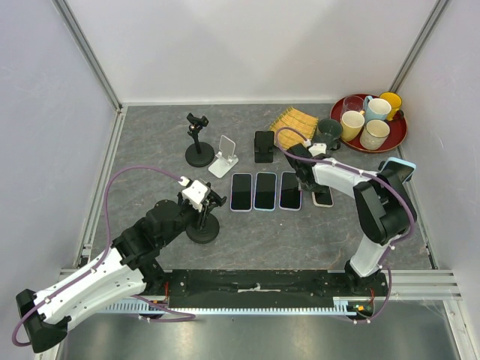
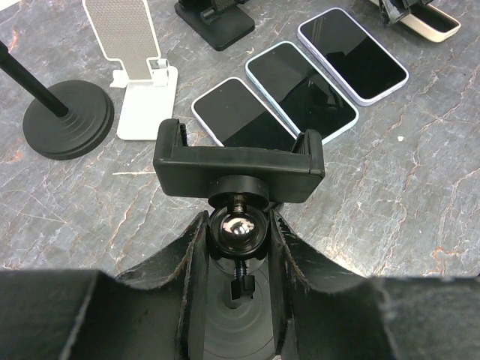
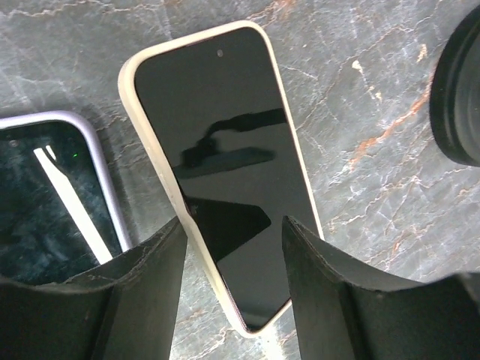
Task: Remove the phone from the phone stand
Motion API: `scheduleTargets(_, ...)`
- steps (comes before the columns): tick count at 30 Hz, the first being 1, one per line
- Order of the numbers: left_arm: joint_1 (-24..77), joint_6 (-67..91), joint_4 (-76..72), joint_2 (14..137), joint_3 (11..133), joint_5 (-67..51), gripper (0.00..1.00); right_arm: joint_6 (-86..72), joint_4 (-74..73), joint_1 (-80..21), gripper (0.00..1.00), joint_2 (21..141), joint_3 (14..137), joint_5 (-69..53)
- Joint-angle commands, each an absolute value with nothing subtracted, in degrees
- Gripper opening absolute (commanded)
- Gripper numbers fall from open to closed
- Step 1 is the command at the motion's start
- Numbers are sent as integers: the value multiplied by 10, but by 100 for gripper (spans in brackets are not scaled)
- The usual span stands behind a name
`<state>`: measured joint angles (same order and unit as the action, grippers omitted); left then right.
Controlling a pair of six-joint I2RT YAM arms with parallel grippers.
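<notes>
The black phone stand (image 1: 202, 225) rests on its round base at the front left, and its clamp (image 2: 238, 161) holds nothing. My left gripper (image 2: 238, 247) is shut on the stand's ball joint (image 2: 238, 231) just under the clamp. The cream-cased phone (image 3: 225, 150) lies screen up on the grey table, at the right end of the phone row (image 1: 322, 197). Over the phone's near end, my right gripper (image 3: 234, 240) stands open, a finger on each side and a gap at the left edge.
Three more phones (image 1: 265, 190) lie side by side. Behind them stand a black pole stand (image 1: 199, 142), a white folding stand (image 1: 223, 156) and a small black stand (image 1: 263, 146). A bamboo mat (image 1: 294, 122), a dark cup (image 1: 328, 129) and a red tray (image 1: 397, 135) of mugs are at the back right.
</notes>
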<state>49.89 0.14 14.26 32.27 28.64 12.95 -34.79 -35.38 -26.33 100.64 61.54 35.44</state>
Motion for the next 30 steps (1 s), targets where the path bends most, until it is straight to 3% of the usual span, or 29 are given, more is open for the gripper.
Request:
scheduleTargets(1, 497, -18, 86, 317, 310, 127, 2, -356, -338, -261, 61, 972, 608, 326)
scheduleTargets(5, 498, -18, 86, 319, 311, 126, 2, -352, -327, -261, 69, 955, 600, 309)
scheduleTargets(9, 497, -18, 87, 320, 311, 124, 2, -341, -316, -255, 93, 941, 597, 304)
scheduleTargets(11, 498, -18, 86, 321, 311, 122, 2, -338, -307, -240, 98, 937, 596, 298)
scheduleTargets(20, 498, -19, 89, 318, 312, 122, 2, -337, -234, -132, 98, 935, 560, 152)
scheduleTargets(30, 497, -18, 90, 321, 312, 118, 2, -337, -192, -113, 98, 920, 496, 49)
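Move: The cream-framed phone lies between the right hand's fingers, its middle roughly 2 cm ahead of the hand and 2 cm below, with its left long edge propped up at the left finger. The lilac phone lies flat some 10 cm to the left of it, level with it; the round base of the right-hand phone stand is about 18 cm to its right. From the left hand, the cream phone lies about 41 cm right, 15 cm ahead and 15 cm below. Up about 1.5 cm and slightly left, the right hand comes off the cream phone as its fingers spread fully, then it swings some 4 cm right and a little forward over the phone, sinking again beside it. Finally it edges back left by about 1 cm, the right finger at the phone's right long edge, while the wrist rolls some 25 degrees, bringing the right-slanting fingers to point down and forward. ##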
